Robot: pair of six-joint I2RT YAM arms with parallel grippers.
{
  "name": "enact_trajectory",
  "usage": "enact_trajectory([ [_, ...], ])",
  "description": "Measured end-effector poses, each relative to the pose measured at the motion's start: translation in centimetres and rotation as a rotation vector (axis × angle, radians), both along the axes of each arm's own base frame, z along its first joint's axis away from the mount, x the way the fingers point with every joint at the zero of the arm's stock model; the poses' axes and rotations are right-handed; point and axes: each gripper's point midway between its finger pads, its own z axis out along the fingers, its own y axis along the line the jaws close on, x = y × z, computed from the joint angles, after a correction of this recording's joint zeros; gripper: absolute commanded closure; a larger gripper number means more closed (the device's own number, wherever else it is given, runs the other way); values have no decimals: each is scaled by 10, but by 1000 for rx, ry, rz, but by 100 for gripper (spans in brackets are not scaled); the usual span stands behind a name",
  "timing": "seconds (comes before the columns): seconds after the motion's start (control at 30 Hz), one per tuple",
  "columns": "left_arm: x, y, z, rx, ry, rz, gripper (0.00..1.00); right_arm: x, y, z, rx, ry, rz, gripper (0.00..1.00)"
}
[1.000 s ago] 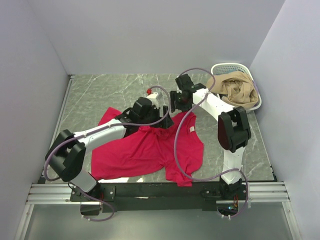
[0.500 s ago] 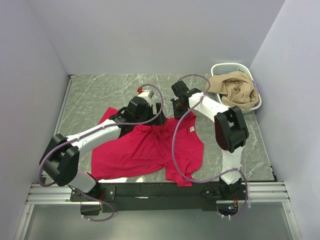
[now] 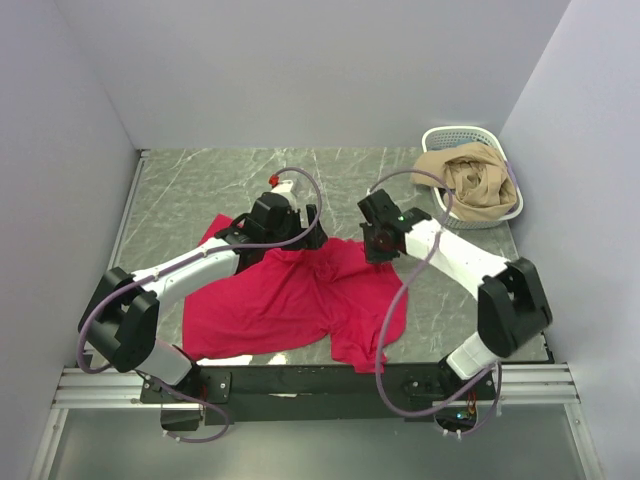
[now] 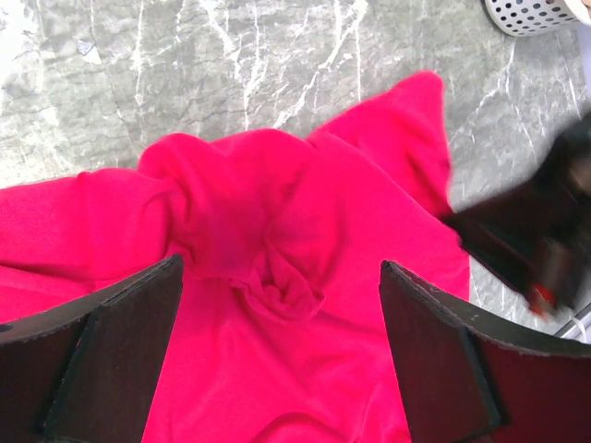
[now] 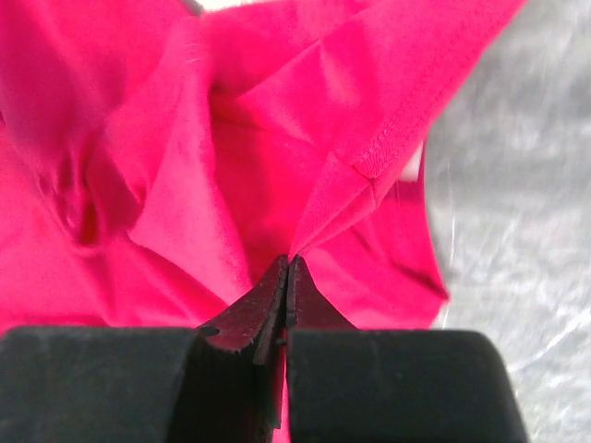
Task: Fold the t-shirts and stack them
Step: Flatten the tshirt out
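Observation:
A crimson-red t-shirt (image 3: 290, 300) lies rumpled on the grey marble table (image 3: 190, 185), bunched near its far edge. My left gripper (image 3: 308, 236) hovers over that far edge. In the left wrist view it (image 4: 282, 355) is open, with a twisted knot of the t-shirt (image 4: 277, 240) below and nothing between its fingers (image 4: 125, 346). My right gripper (image 3: 373, 247) is at the shirt's far right part. In the right wrist view it (image 5: 288, 266) is shut on a raised fold of the t-shirt (image 5: 175, 212), close to a stitched hem corner (image 5: 369, 166).
A white lattice basket (image 3: 455, 133) stands at the back right corner, holding a beige cloth (image 3: 470, 180); its rim (image 4: 536, 14) shows in the left wrist view. Plain walls close in the table on three sides. The right arm's black body (image 4: 545, 231) is close to the left gripper.
My right gripper has shut on the shirt's far right part and drawn it nearer, and the white label still shows in part. The left gripper has drifted slightly left and back, still open.

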Motion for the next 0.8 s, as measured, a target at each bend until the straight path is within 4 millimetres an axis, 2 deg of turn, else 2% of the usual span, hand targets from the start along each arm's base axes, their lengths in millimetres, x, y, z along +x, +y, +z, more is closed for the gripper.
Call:
enact_trajectory([
  [0.1, 0, 1, -1, 0, 3, 1, 7, -23, -6, -6, -4, 13, -16, 97],
  [0.13, 0, 2, -2, 0, 5, 0, 7, -30, -8, -12, -15, 30, -25, 86],
  [0.17, 0, 2, -3, 1, 7, 1, 7, -40, -13, -24, -36, 59, -37, 81],
  [0.2, 0, 3, -3, 2, 9, 0, 7, -52, -18, -36, -56, 94, -45, 71],
  [0.23, -1, 3, -4, 2, 12, -1, 7, -63, -24, -46, -75, 128, -58, 66],
  [0.37, -2, 4, -6, 6, 22, -3, 7, -90, -40, -60, -134, 198, -102, 54],
  [0.43, -2, 5, -7, 9, 25, -2, 7, -88, -43, -55, -137, 176, -135, 53],
  [0.57, -1, 7, -8, 10, 27, 4, 7, -69, -37, -29, -93, 69, -172, 49],
  [0.7, 1, 9, -9, 11, 29, 9, 7, -41, -20, -5, -18, -41, -166, 48],
  [0.8, 1, 10, -10, 14, 32, 10, 7, -22, -7, 3, 15, -91, -146, 48],
])
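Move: The right hand already pinches a fold of the t-shirt. The spot where it is taken, on the shirt's right part, lies about 9 cm back, 4 cm right and 7 cm below. A bunched crease lies some 11 cm to this hand's left and 2 cm back, the near sleeve about 20 cm back and 4 cm left, and the basket roughly 19 cm ahead and 21 cm right. From the left hand that spot is some 13 cm back, 16 cm right and 13 cm below. Still pinching the fold, the right hand draws it back some 9 cm, a little to the right and down about 6 cm towards the shirt lying beneath, its fingers opening to let go on the way. It then turns round, climbing off the cloth about 6 cm and heading forward and slightly left, fingers half open. ##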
